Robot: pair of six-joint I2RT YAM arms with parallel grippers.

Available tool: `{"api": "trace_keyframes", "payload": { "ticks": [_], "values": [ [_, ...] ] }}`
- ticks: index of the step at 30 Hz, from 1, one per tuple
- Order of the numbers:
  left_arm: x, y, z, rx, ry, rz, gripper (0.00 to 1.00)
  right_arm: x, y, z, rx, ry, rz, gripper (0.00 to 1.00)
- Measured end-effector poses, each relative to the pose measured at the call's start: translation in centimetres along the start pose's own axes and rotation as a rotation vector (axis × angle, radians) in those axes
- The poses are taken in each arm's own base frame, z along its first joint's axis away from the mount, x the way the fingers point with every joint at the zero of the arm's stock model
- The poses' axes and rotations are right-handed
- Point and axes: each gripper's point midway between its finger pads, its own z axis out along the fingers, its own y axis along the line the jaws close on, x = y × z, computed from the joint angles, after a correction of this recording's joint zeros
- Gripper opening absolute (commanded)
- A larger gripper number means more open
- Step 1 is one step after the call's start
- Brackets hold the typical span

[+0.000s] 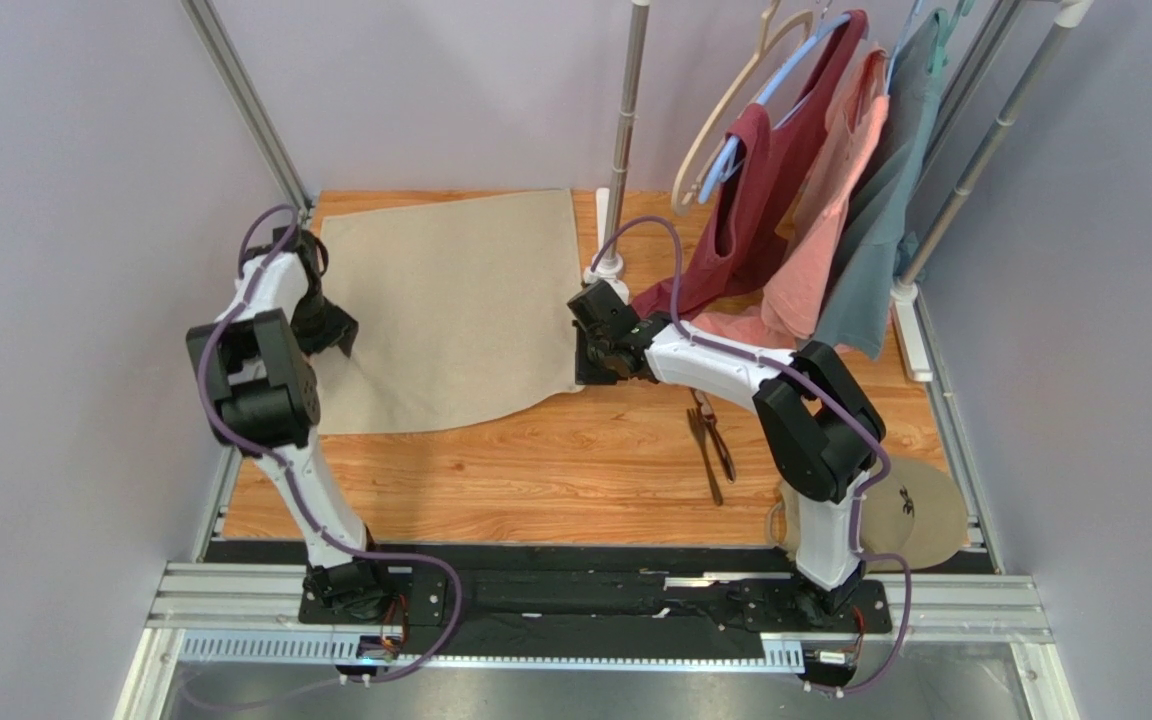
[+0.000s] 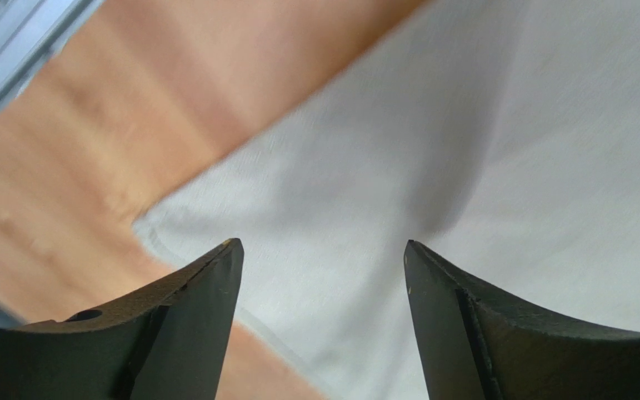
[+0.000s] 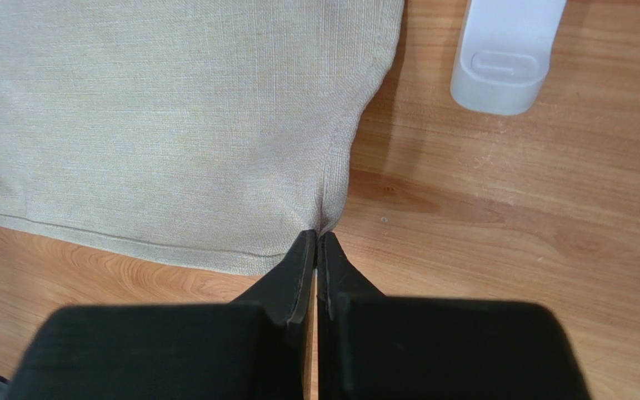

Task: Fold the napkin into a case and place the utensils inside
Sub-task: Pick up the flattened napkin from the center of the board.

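Observation:
The beige napkin (image 1: 447,300) lies spread flat on the far left of the wooden table. My right gripper (image 1: 585,360) is shut on its near right corner; in the right wrist view the napkin (image 3: 173,108) puckers into the closed fingertips of the right gripper (image 3: 318,235). My left gripper (image 1: 339,333) hangs over the napkin's left edge. In the left wrist view the left gripper (image 2: 322,243) stands open above the napkin (image 2: 465,125), near a corner, with nothing between its fingers. The dark utensils (image 1: 711,438) lie together on the bare wood, under the right forearm. No case shows.
A clothes rack with maroon, salmon and grey-teal garments (image 1: 793,195) stands at the back right, its white foot (image 3: 507,58) just right of the napkin. A round tan disc (image 1: 913,513) lies at the near right corner. A metal post (image 1: 627,105) rises behind the right gripper.

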Motion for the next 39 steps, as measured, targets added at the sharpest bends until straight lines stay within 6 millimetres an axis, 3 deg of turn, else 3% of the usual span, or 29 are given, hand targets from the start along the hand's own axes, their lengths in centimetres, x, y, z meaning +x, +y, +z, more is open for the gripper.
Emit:
{"api": "trace_keyframes", "payload": {
  "ticks": [4, 7, 9, 16, 24, 33, 39],
  "values": [
    [5.0, 5.7, -3.4, -0.004, -0.011, -0.019, 0.75, -0.7, 0.4, -0.1, -0.036, -0.006, -0.019, 0.0],
    [7.8, 10.3, -4.7, -0.001, -0.008, -0.082, 0.73, -0.7, 0.7, 0.0, -0.07, 0.002, -0.021, 0.0],
    [8.5, 11.8, -4.3, -0.004, 0.016, -0.131, 0.72, -0.4, 0.9, 0.1, -0.096, 0.016, -0.018, 0.0],
    [11.1, 15.1, 0.5, -0.064, 0.204, -0.239, 0.74, 0.3, 1.3, 0.2, -0.176, 0.057, 0.006, 0.0],
    [8.4, 14.7, 2.0, 0.02, 0.175, -0.218, 0.76, 0.2, 1.5, 0.3, -0.212, 0.064, 0.025, 0.0],
    [4.6, 12.6, 0.3, 0.188, 0.026, -0.14, 0.74, 0.7, 0.9, 0.6, -0.225, 0.082, 0.048, 0.0],
    [4.1, 12.0, 1.7, 0.199, 0.037, -0.113, 0.72, -0.2, 0.8, 0.5, -0.267, 0.084, 0.096, 0.0]
  ]
}}
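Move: Behind the open left hand lies the napkin's near-left corner, roughly 14 cm back, 2 cm to its left and 4 cm below; the napkin's middle is some 5 cm ahead and 21 cm right. From the right hand, which already pinches the near-right corner, that left corner is about 44 cm left and 7 cm back, the utensils 18 cm right and 8 cm back, and the white stand foot's middle 15 cm ahead, 4 cm right. Pulling quickly back some 18 cm, the left hand hops up about 3 cm, then sinks close to the board past the napkin's near-left corner; from there it comes forward again about 6 cm and farther left, rising a little, to hover open over that corner. The right hand stays put with its pinch on the near-right corner, only rolling about 15 degrees so its fingertips swing left. ##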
